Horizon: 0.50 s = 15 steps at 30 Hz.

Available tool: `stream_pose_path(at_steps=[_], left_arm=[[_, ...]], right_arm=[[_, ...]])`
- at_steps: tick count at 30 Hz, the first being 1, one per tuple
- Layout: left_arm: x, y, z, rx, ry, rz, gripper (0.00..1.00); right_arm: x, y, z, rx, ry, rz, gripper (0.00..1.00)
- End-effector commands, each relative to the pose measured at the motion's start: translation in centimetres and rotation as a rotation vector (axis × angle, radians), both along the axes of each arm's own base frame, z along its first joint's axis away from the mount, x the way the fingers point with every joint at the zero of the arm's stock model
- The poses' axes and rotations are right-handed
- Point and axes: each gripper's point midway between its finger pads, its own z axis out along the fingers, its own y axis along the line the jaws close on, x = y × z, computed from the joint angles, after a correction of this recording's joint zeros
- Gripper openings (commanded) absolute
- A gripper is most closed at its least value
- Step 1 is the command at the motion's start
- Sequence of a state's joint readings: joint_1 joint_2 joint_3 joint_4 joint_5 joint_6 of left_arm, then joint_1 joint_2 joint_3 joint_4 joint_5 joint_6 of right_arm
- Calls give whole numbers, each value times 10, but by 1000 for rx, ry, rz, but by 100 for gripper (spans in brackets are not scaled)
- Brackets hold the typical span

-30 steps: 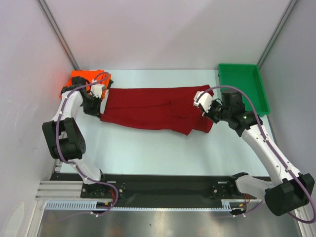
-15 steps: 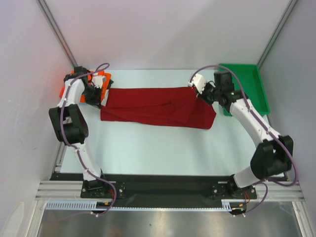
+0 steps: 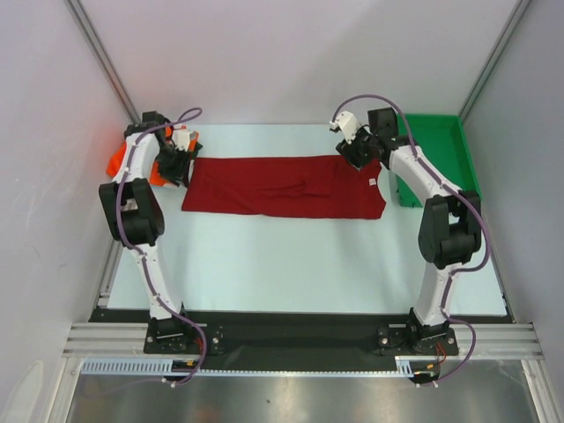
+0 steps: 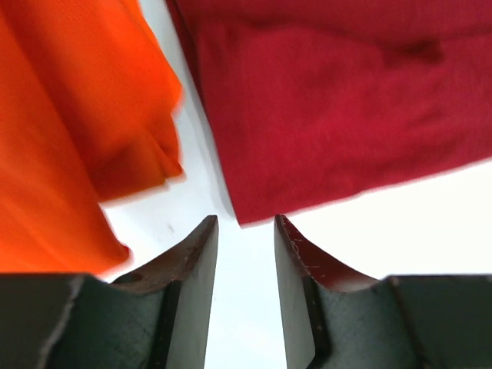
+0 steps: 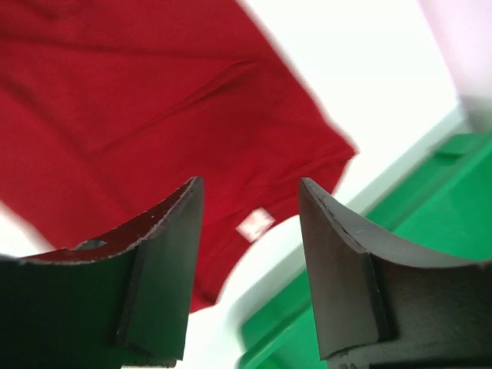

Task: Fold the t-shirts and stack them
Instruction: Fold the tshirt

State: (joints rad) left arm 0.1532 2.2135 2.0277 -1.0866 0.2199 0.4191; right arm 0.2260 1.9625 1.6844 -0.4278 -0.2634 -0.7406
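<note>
The dark red t-shirt (image 3: 282, 187) lies flat on the table as a long folded band, and neither gripper holds it. My left gripper (image 3: 177, 169) hovers open just off its left end. In the left wrist view the shirt's corner (image 4: 254, 201) sits just beyond the open left gripper (image 4: 246, 224), with nothing between the jaws. The orange t-shirt (image 3: 118, 164) lies bunched at the far left (image 4: 69, 123). My right gripper (image 3: 363, 162) stands open over the red shirt's far right corner. The right wrist view shows the cloth (image 5: 138, 100) and its white label (image 5: 254, 225) below the open right gripper (image 5: 250, 186).
A green plastic tray (image 3: 458, 167) stands at the back right, close to the red shirt's right end; its rim (image 5: 430, 207) shows in the right wrist view. White enclosure walls bound the back and both sides. The table's near half (image 3: 291, 264) shows bare surface.
Both grippers have opened and let go of the red shirt, which now lies spread flat and straight. Both arms have swung toward the back of the table.
</note>
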Motion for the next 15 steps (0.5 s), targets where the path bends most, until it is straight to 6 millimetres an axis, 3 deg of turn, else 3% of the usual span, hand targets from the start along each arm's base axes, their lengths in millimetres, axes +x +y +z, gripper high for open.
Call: stream_pose_path(at_steps=[1, 4, 7, 13, 14, 15], left_arm=[[-12, -10, 45, 16, -104, -25, 40], [-28, -22, 27, 2, -56, -65, 41], [-41, -25, 3, -5, 17, -64, 40], [-53, -24, -36, -6, 117, -29, 40], [-52, -24, -36, -7, 116, -25, 40], [-52, -24, -40, -9, 125, -20, 40]], right_arm=[[-40, 33, 45, 99, -19, 92, 57], [-70, 52, 3, 85, 114, 172, 57], [-76, 62, -24, 81, 185, 194, 57], [-46, 71, -40, 92, 225, 184, 59], [-47, 72, -49, 91, 250, 181, 59], [-40, 72, -46, 100, 239, 179, 59]])
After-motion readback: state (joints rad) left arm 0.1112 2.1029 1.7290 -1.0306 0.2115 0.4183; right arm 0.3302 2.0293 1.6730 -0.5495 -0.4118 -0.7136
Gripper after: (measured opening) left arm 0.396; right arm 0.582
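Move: About 7 cm back, 1 cm to the left and 8 cm below the left hand lies the near left corner of the t-shirt; the orange pile sits some 12 cm ahead, 13 cm left and 6 cm down. The right hand hovers about 15 cm above the shirt's right half, with the sleeve fold roughly 10 cm left and 1 cm ahead; the white tag is 9 cm right and 3 cm ahead, the green tray 30 cm right and 11 cm ahead. Swinging open-fingered over the flattened t-shirt, the right hand goes left about 7 cm and back, then sinks some 5 cm towards the sleeve fold, easing slightly forward again at the end as it tips down and turns counter-clockwise. The left hand, also still open, draws back 5 to 6 cm and a little right, then lowers about 3 cm towards the near left corner. No contact shows. ##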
